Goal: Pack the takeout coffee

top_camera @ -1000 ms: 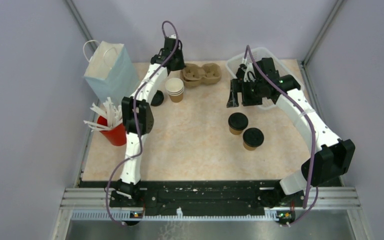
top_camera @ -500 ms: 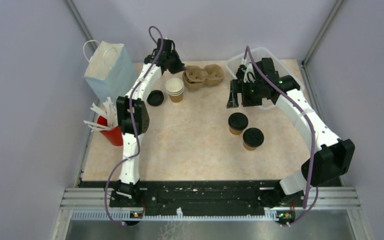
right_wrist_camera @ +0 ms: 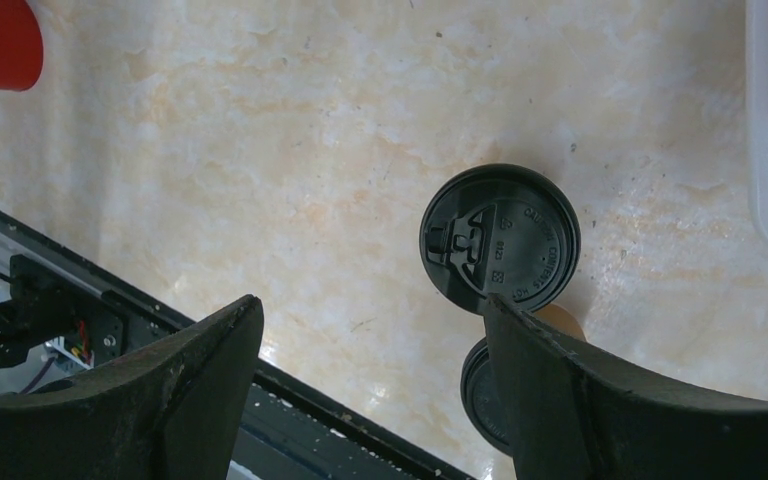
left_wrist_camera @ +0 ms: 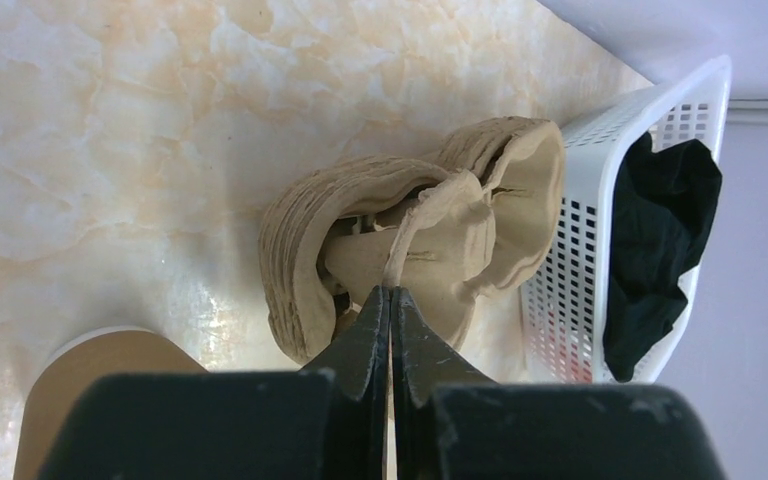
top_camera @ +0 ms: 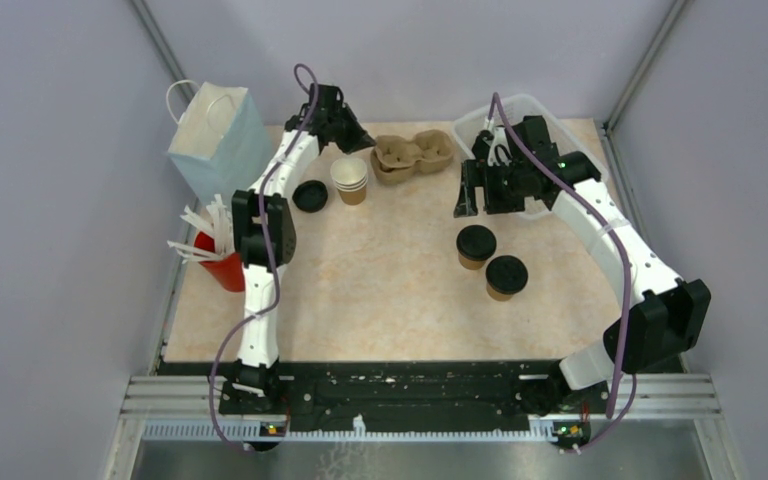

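Two kraft cups with black lids [top_camera: 476, 243] [top_camera: 506, 275] stand right of the table's middle. In the right wrist view one lid [right_wrist_camera: 500, 240] shows whole. The other lid [right_wrist_camera: 478, 385] is half hidden by a finger. My right gripper [top_camera: 468, 196] [right_wrist_camera: 370, 310] hangs open above and behind them, holding nothing. At the back, my left gripper [top_camera: 364, 140] [left_wrist_camera: 390, 292] is shut, its tips pinching the left rim of the brown cardboard carrier [top_camera: 413, 154] [left_wrist_camera: 410, 235].
A stack of open paper cups [top_camera: 349, 178] and a loose black lid [top_camera: 310, 195] sit left of the carrier. A paper bag [top_camera: 210, 140] and a red cup of white sticks [top_camera: 224, 266] stand at the left edge. A white perforated basket [top_camera: 535, 118] [left_wrist_camera: 585, 240] stands back right.
My left wrist has swung left and tilted, and the carrier has shifted slightly right. The right arm and the lidded cups have not moved.
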Tool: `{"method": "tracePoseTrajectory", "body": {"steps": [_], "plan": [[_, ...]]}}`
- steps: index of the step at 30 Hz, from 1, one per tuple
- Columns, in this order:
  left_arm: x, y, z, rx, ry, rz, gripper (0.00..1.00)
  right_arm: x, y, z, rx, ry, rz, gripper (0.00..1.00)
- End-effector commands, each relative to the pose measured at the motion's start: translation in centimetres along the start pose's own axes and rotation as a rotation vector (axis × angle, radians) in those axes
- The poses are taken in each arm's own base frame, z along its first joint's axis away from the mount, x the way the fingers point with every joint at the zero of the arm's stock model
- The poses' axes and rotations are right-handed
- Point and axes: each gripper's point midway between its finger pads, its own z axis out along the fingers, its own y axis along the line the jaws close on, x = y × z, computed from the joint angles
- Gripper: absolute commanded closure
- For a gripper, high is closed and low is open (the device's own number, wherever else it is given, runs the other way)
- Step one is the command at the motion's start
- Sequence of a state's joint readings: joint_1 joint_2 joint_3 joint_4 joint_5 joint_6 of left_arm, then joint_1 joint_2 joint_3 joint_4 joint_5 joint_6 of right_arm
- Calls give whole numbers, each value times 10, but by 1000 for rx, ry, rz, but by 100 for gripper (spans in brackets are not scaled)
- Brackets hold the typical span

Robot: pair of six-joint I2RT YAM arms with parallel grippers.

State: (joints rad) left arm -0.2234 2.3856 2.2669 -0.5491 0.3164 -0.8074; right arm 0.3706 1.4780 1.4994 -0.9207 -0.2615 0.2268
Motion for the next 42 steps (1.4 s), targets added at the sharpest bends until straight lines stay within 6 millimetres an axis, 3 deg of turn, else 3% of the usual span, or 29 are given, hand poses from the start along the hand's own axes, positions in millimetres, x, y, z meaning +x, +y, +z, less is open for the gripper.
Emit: {"method": "tracePoseTrajectory", "body": {"steps": [1,8,19,30,38,42], "plan": [[1,1,8,40,10,41,95,-13,4,-14,-4,-71,-37,19],[2,16,17,12,12,88,86,-14,4,-13,-4,-69,-36,19],[4,21,22,9,16,128,66,-14,3,-12,-6,-65,-35,19],[-2,27,22,-25,-14,140,60,-13,3,-12,-5,-65,-37,19],[-20,8,13,27,-89,201,55,-13,3,-11,-5,-63,-35,19],[-22,12,15,9,-96,195,51,-13,3,-11,-6,-64,-35,19]]}}
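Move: My shut left fingertips are at the raised left rim of the top cup carrier, whose middle lies about 10 cm to my right, 1 cm back and 4 cm lower. The stacked paper cups stand some 8 cm back and 5 cm left of that hand, with a black lid about 8 cm back and 15 cm left. From my idle right hand, the carrier is roughly 23 cm ahead, 16 cm left and well below. I let the top carrier's left rim go from my left fingertips, first sinking nearly 3 cm as the fingers start to part. They keep spreading to about half open, while the hand eases forward some 1.5 cm and slightly left, its wrist tilting only a few degrees, so the fingers finish either side of the rim. ##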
